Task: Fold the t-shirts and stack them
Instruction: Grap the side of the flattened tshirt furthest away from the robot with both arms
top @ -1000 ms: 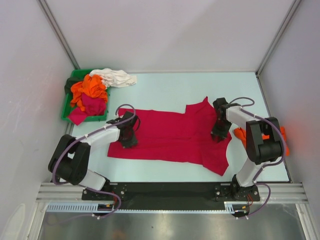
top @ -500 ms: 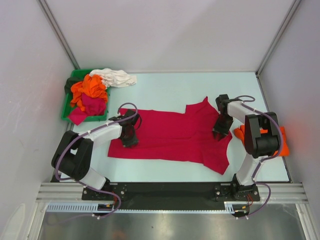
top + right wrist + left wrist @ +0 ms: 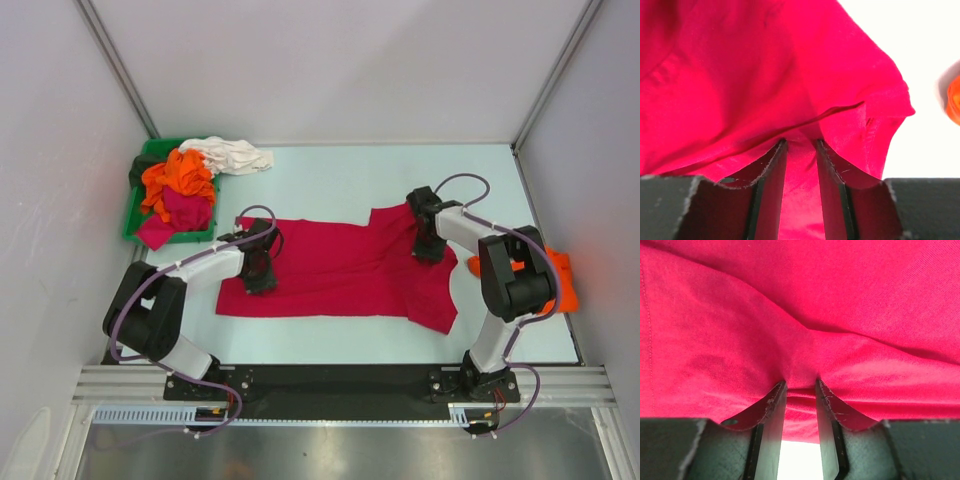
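The large crimson-red t-shirt (image 3: pixel 340 272) lies spread across the middle of the table. My left gripper (image 3: pixel 260 280) sits at its left end and is part open on the red cloth (image 3: pixel 840 315), its fingertips (image 3: pixel 800 385) apart. My right gripper (image 3: pixel 428 252) is at the shirt's right side, part open at a fold of the same red cloth (image 3: pixel 740 75) that rises in a ridge above the jaws (image 3: pixel 800 142). Orange (image 3: pixel 178 175) and magenta (image 3: pixel 185 210) t-shirts are piled at the back left, with a white one (image 3: pixel 235 155) beside them.
A green bin (image 3: pixel 133 218) at the back left holds the pile; a dark cloth (image 3: pixel 143 168) shows at its far corner. An orange t-shirt (image 3: pixel 560 285) lies at the right table edge, close behind my right arm. White walls enclose the table on three sides.
My right gripper has moved left and toward the back, dragging the shirt's right side and lower sleeve inward. My left gripper has stayed nearly still on the left end.
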Robot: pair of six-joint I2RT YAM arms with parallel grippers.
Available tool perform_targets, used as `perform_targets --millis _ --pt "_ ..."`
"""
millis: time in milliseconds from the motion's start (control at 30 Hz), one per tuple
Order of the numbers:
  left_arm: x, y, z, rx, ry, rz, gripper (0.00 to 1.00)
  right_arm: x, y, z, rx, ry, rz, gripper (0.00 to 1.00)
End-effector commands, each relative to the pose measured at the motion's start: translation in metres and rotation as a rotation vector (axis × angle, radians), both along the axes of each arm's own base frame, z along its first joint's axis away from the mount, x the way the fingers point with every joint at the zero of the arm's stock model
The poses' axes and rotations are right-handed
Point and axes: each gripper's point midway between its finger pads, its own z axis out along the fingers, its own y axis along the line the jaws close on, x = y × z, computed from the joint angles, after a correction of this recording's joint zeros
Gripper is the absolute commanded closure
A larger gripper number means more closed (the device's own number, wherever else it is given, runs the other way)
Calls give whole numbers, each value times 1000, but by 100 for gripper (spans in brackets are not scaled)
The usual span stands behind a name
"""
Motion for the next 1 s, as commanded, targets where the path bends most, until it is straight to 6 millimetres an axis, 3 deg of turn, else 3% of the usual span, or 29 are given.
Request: perform_targets --millis 0,33,133,400,433,467,500,633,700,800,900,967 --pt "17 2 9 15 -71 -17 63 45 14 14 -8 -272 -10 63" --pt "17 3 9 16 -73 -15 62 42 15 28 -3 -312 -8 63" --pt "18 2 11 14 -87 -18 62 27 15 45 -4 -347 -2 65" --pt "26 4 17 32 -112 -19 60 -20 7 57 -39 -313 -9 66" --pt "28 4 18 31 -118 -18 60 -25 7 58 -35 -315 -7 68" --pt "31 1 21 26 -125 -17 60 -27 6 69 -26 -354 -9 89" --pt "34 1 24 29 -134 -17 60 -36 3 68 -31 -350 -8 100" --pt "51 -2 38 33 -183 -16 59 -45 1 83 -6 -401 1 100" --pt "62 -4 48 37 -220 -22 58 -43 4 86 5 -428 23 100" --pt "80 2 56 82 -270 2 33 -36 4 80 -4 -428 25 100" --pt "100 3 54 77 -269 35 35 -25 6 61 16 -390 13 100" --pt "114 2 47 35 -254 59 35 -14 12 58 36 -393 13 100"
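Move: Both open-fingered hands are down on the red tshirt. From the left hand its far left corner lies about 16 cm ahead and 4 cm left, the tshirt's near edge 7 cm straight back, the green basket some 23 cm ahead and 20 cm left. From the right hand the far right tip is roughly 14 cm ahead and 4 cm left, the orange tshirt about 24 cm right and 6 cm back. Everything is at about fingertip height, the basket slightly higher. Both hands come off the red cloth. The left lingers, then heads out over the tshirt towards its far left corner, about 8 cm forward and half as much up, opening its fingers wider. The right edges forward, then rises some 7 cm and draws back a few, fingertips tilting outward about 20 degrees as they shut on nothing. ##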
